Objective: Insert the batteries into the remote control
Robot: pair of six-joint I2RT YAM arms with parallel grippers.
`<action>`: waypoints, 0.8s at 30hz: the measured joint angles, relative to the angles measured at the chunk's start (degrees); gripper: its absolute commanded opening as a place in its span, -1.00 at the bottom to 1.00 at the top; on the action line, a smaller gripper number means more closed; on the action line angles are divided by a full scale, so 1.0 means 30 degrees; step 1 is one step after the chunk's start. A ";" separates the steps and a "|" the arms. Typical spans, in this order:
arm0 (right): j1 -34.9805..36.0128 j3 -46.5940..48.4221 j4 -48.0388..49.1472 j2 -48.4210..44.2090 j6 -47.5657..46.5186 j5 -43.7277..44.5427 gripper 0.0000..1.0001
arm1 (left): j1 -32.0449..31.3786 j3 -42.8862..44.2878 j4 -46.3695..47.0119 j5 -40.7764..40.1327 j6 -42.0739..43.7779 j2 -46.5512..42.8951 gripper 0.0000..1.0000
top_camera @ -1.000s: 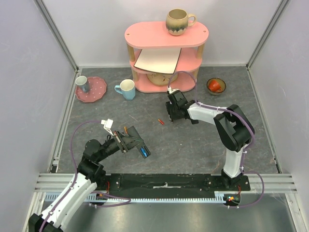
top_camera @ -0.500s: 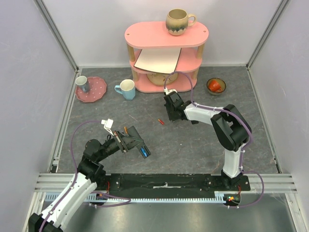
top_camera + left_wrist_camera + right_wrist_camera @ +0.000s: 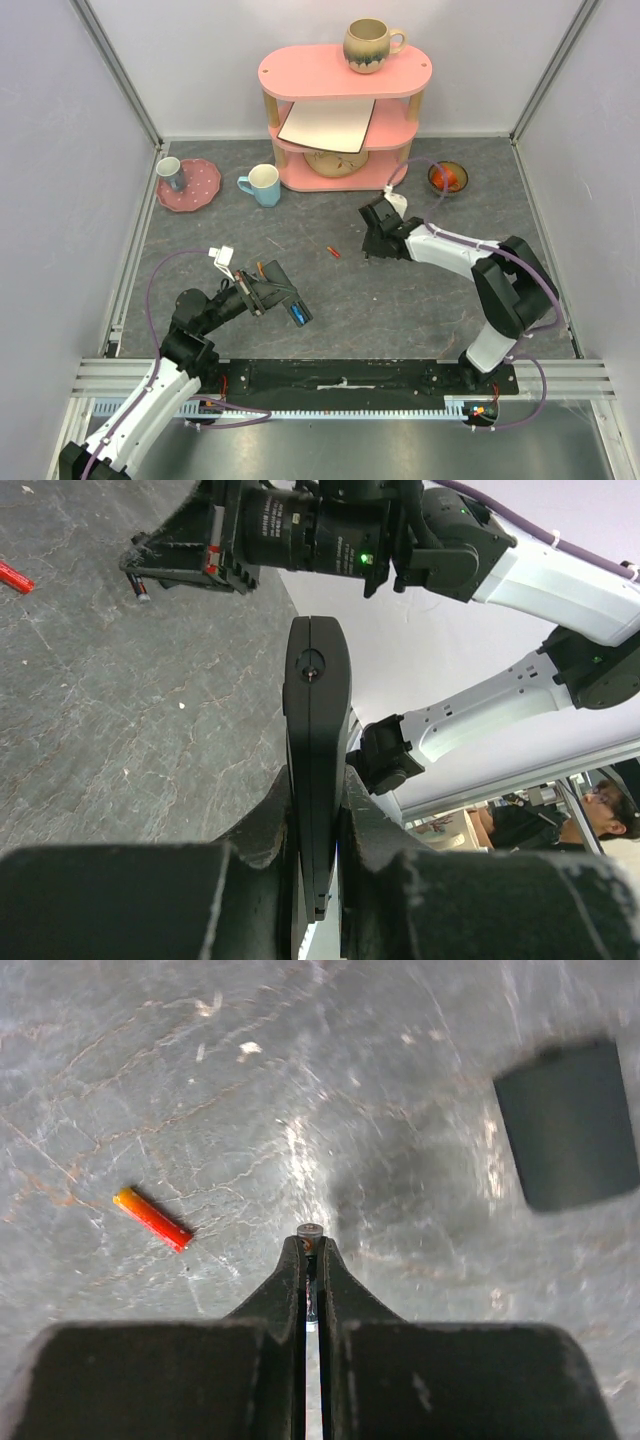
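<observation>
My left gripper [image 3: 316,780] is shut on the remote control [image 3: 317,680], a slim black bar held on edge above the table. From the top view the remote control [image 3: 285,291] points to the lower right, with a blue battery [image 3: 298,314] seated in it. Further back, my right gripper [image 3: 310,1245] is shut on a thin dark battery [image 3: 310,1230], whose metal end pokes out past the fingertips. In the top view that right gripper [image 3: 371,253] hangs just right of the table's middle. A red-orange battery [image 3: 152,1218] lies loose on the table to its left, the same battery [image 3: 333,251] in the top view.
A small black squarish piece [image 3: 565,1125] lies flat to the right of my right gripper. At the back stands a pink shelf [image 3: 345,75] with a mug [image 3: 370,45] on top. A light blue mug [image 3: 263,185], a pink plate [image 3: 205,185] and a small bowl [image 3: 447,178] sit near it.
My right gripper has closed on the dark battery and its arm has swung to the right. The left arm and the remote control have not moved.
</observation>
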 measured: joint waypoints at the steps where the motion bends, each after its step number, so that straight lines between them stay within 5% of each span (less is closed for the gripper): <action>1: -0.0036 -0.0313 -0.0029 -0.0306 0.1377 -0.0066 -1.00 | 0.0000 -0.0007 0.0000 -0.0022 0.0000 0.0000 -0.96; 13: -0.0138 -0.3381 -0.2302 -0.2229 1.5132 0.1741 -1.00 | 0.0000 -0.0321 0.0131 -0.0670 -0.0168 -0.0138 -0.96; 24: -0.0102 -0.2382 -0.3410 -0.0882 1.8367 0.2331 -0.36 | 0.0000 -0.0481 0.0109 -0.1384 -0.0313 -0.0182 -0.96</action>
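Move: My right hand already holds the dark battery just off the table. The bare spot I take it to is about 3 cm back, 4 cm to the right and 3 cm below. The red battery lies on the table some 9 cm to the left and 1 cm ahead; the battery cover is about 12 cm right and 2 cm ahead, both roughly 3 cm down. From my left hand, which keeps the remote, that spot is some 13 cm ahead, 30 cm right and 16 cm below. I twist my right hand about 50 degrees clockwise with the dark battery in its fingers, bringing it back and to the right some 5 cm, away from the red battery, and lowering it about 3 cm to the table. Only once it is turned and down do I open my fingers a little and let go. ##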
